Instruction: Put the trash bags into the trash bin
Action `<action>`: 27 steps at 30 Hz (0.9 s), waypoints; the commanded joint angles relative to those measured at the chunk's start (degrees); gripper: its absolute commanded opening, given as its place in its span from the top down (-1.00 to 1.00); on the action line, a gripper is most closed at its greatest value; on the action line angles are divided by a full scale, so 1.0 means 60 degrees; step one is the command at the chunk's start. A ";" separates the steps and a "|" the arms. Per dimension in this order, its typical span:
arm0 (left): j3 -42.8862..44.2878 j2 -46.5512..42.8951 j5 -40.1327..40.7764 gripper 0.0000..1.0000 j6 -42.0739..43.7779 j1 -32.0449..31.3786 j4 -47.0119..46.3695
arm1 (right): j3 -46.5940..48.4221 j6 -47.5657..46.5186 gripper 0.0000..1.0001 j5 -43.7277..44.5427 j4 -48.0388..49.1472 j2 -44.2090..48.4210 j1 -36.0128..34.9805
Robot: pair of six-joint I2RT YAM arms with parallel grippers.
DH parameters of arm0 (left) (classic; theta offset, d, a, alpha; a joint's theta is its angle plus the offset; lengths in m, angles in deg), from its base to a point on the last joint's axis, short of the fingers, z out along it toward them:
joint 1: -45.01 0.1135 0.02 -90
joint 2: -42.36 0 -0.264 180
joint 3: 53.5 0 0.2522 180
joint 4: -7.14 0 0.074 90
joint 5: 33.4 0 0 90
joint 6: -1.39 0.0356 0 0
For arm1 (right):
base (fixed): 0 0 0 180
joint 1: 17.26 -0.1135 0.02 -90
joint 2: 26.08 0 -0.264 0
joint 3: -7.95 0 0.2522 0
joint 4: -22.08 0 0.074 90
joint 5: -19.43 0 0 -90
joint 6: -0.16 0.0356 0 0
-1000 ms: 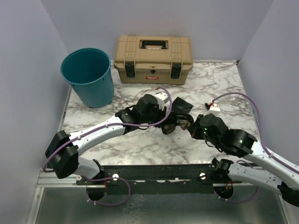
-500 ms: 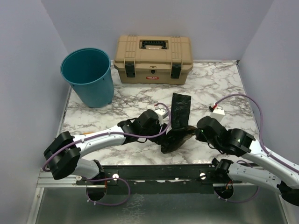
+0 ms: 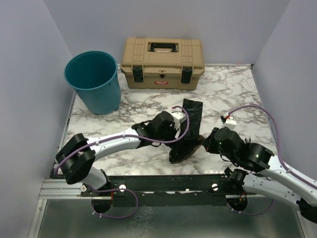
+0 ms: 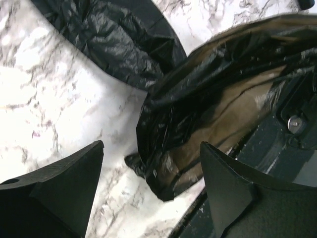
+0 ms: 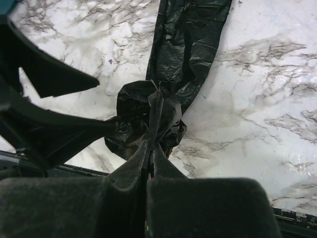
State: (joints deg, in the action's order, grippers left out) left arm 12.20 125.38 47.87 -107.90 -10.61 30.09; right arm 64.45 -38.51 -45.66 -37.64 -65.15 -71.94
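A black trash bag point(image 3: 192, 111) lies on the marble table as a flat strip, ending in a crumpled bunch point(image 3: 182, 151) near the front edge. My right gripper point(image 5: 152, 145) is shut on that bunch, pinching a fold of the film point(image 5: 148, 119). My left gripper point(image 4: 152, 146) stands open just above the bunch point(image 4: 198, 124), nothing between its fingers. From above, the left gripper point(image 3: 189, 134) and the right gripper point(image 3: 209, 143) face each other across the bunch. The teal trash bin point(image 3: 94, 82) stands upright at the back left, well away from both.
A tan toolbox point(image 3: 162, 62) with black latches sits at the back centre, right of the bin. The table's front edge and a dark rail point(image 3: 168, 183) run just below the bunched bag. Purple walls close the left, right and back sides.
My left gripper has opened and let go of the bag. The bag has been drawn out into a long strip on the table. My right gripper stays shut on it.
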 commanded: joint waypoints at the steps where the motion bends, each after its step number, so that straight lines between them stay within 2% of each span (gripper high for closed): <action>1: 0.0976 0.0898 -0.0394 -0.59 0.1302 0.0010 -0.0299 | -0.0209 -0.0274 0.99 -0.0328 0.0502 0.0130 0.0001; 5: 0.1475 0.1733 -0.0621 -0.47 0.1608 0.0130 -0.0283 | -0.0145 -0.0102 0.99 -0.0297 0.0345 0.0037 0.0003; 8: 0.1611 0.2223 -0.1025 -0.23 0.1646 0.0201 -0.0292 | -0.0158 0.0057 0.99 -0.0204 0.0360 0.0075 0.0003; 13: 0.1670 0.2365 -0.1108 0.53 0.1761 0.0199 -0.0308 | -0.0222 0.0410 0.99 0.0125 0.0320 0.0248 0.0001; 16: 0.1690 0.2031 -0.0361 0.97 0.1749 0.0262 -0.0282 | -0.0254 0.0582 0.99 0.0327 0.0109 0.0307 0.0003; 21: 0.2072 0.0853 0.0685 1.00 0.1682 0.0899 0.0348 | -0.0146 0.1614 0.99 0.0903 -0.1378 -0.0209 0.0001; 27: 0.2444 -0.0572 0.0905 1.00 0.1801 0.1737 0.1144 | -0.0276 0.1713 0.99 0.0933 -0.0964 -0.0039 0.0001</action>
State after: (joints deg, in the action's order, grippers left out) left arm 24.20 127.88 49.62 -98.37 -2.57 33.28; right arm 63.38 -30.27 -43.17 -41.96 -66.86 -71.94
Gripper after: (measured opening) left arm 0.003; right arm 0.006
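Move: The trash bag's loose edge hangs just beyond the open left fingers, about 3 cm ahead of the left hand, 3 cm to its right and 3 cm below. The bag's flat tail lies on the table some 9 cm ahead, 7 cm right and 8 cm down; the table's front edge runs roughly 15 cm back. From the right hand, which already pinches the bag, that loose edge is about 9 cm left, 2 cm ahead and 7 cm below. The trash bag's loose edge is caught as the left hand eases right, down and forward, about 3 cm each way, and shuts its wide-open fingers on it. The left hand then pulls up some 9 cm, forward and left, speeding up and tilting its fingers upward a little, away from the right hand. The right hand keeps its pinch, nearly still, then dips about 2 cm late on. ##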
